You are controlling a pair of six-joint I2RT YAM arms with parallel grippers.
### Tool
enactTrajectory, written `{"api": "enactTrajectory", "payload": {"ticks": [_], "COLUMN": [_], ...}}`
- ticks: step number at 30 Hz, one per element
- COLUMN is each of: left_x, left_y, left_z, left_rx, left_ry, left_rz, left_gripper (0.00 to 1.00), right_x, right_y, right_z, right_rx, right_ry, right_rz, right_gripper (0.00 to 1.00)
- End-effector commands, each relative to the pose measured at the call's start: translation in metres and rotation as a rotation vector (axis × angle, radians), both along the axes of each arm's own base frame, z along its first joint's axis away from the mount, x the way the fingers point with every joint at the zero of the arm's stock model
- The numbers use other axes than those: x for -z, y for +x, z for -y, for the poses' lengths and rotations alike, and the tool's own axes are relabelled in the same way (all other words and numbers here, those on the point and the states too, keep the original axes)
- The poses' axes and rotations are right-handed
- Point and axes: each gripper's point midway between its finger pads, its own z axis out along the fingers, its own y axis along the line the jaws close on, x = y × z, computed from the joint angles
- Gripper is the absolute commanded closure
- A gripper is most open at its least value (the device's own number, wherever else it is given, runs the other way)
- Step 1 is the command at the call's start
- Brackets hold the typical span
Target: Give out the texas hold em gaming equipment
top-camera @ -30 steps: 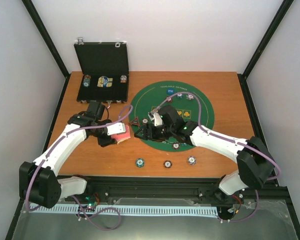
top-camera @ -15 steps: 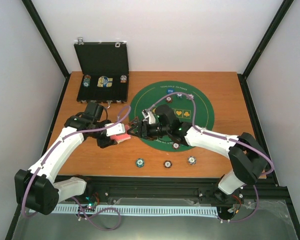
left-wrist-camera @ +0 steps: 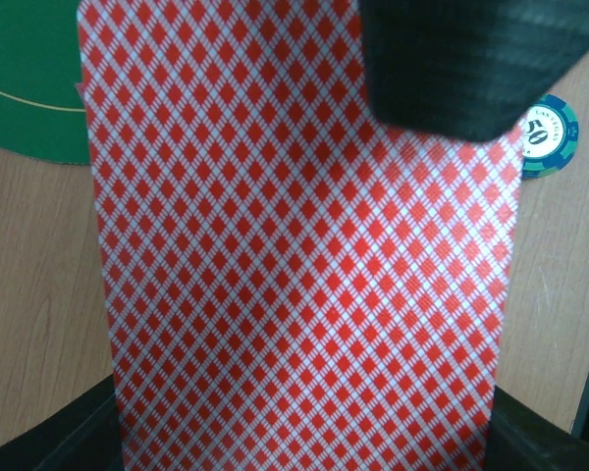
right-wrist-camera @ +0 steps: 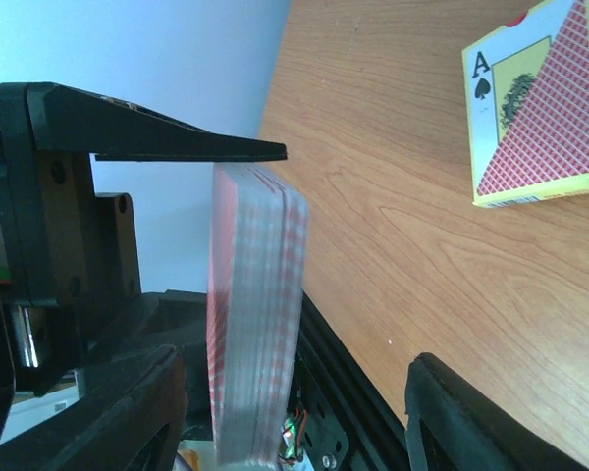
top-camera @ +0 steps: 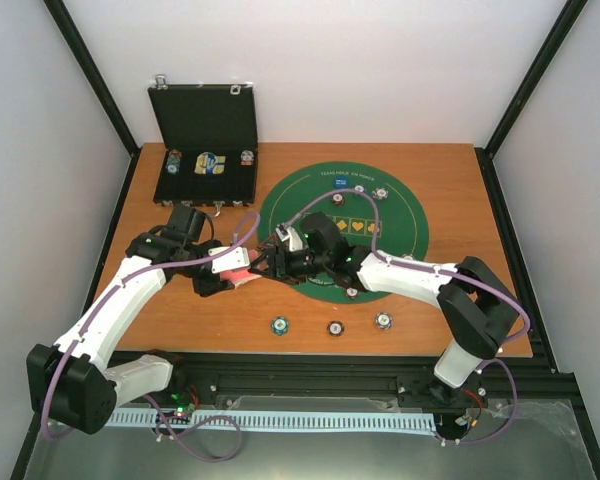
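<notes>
A deck of red-backed playing cards (top-camera: 242, 272) hangs over the wood just left of the green mat, with my left gripper (top-camera: 230, 274) shut on its edges. The card backs (left-wrist-camera: 294, 265) fill the left wrist view. My right gripper (top-camera: 265, 262) has come up to the deck from the mat side. In the right wrist view the deck (right-wrist-camera: 255, 324) stands edge-on between my right gripper's (right-wrist-camera: 294, 378) open fingers, nearer the left one, with a gap on the right. A left finger (right-wrist-camera: 157, 123) lies along the deck's top edge. A blue striped chip (left-wrist-camera: 548, 137) lies beyond the deck.
Three chips (top-camera: 278, 325) (top-camera: 335, 327) (top-camera: 383, 320) lie on the wood near the front edge. More chips (top-camera: 359, 191) (top-camera: 352, 291) sit on the green mat (top-camera: 400, 225). The open black case (top-camera: 208, 165) stands at the back left. A card box (right-wrist-camera: 540, 108) lies on the wood.
My right gripper has swung left off the mat to the deck, its jaws narrowing around it. The left arm with the deck has barely moved.
</notes>
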Motion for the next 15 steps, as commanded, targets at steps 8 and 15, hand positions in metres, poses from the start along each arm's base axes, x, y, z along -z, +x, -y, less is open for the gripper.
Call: {"api": "enactTrajectory", "payload": {"ticks": [8,15], "left_x": [-0.017,-0.022], "left_y": [0.000,-0.004], "left_z": [0.007,0.010], "left_rx": [0.021,0.039], "left_ry": [-0.039,-0.061], "left_rz": [0.040,0.063], "left_gripper": [0.99,0.89], "right_x": [-0.012,-0.010], "right_y": [0.002,0.007], "right_z": [-0.029,-0.035], "right_rx": [-0.028,-0.012], "right_ry": [0.074,0.103], "right_rz": [-0.006,-0.032], "right_gripper": [0.46,0.78]}}
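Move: Some 4 cm to the right hand's left, 1 cm ahead and about level with it, is the card deck that the left hand already grips by its long edges; the deck's middle lies roughly 2 cm right of the left hand and 1 cm above it. The card box is on the table about 8 cm left of the right hand and 3 cm ahead, and the blue-green chip some 3 cm right and 11 cm back, both some 15 cm below. Sliding left about 2.5 cm over the deck's free right end, the right hand brings one finger over its patterned back and the other beneath, then closes the gripper from wide to about a third open, the pads coming in on both faces, with hardly any wrist turn. The left hand stays put and keeps its hold on the deck's edges. ##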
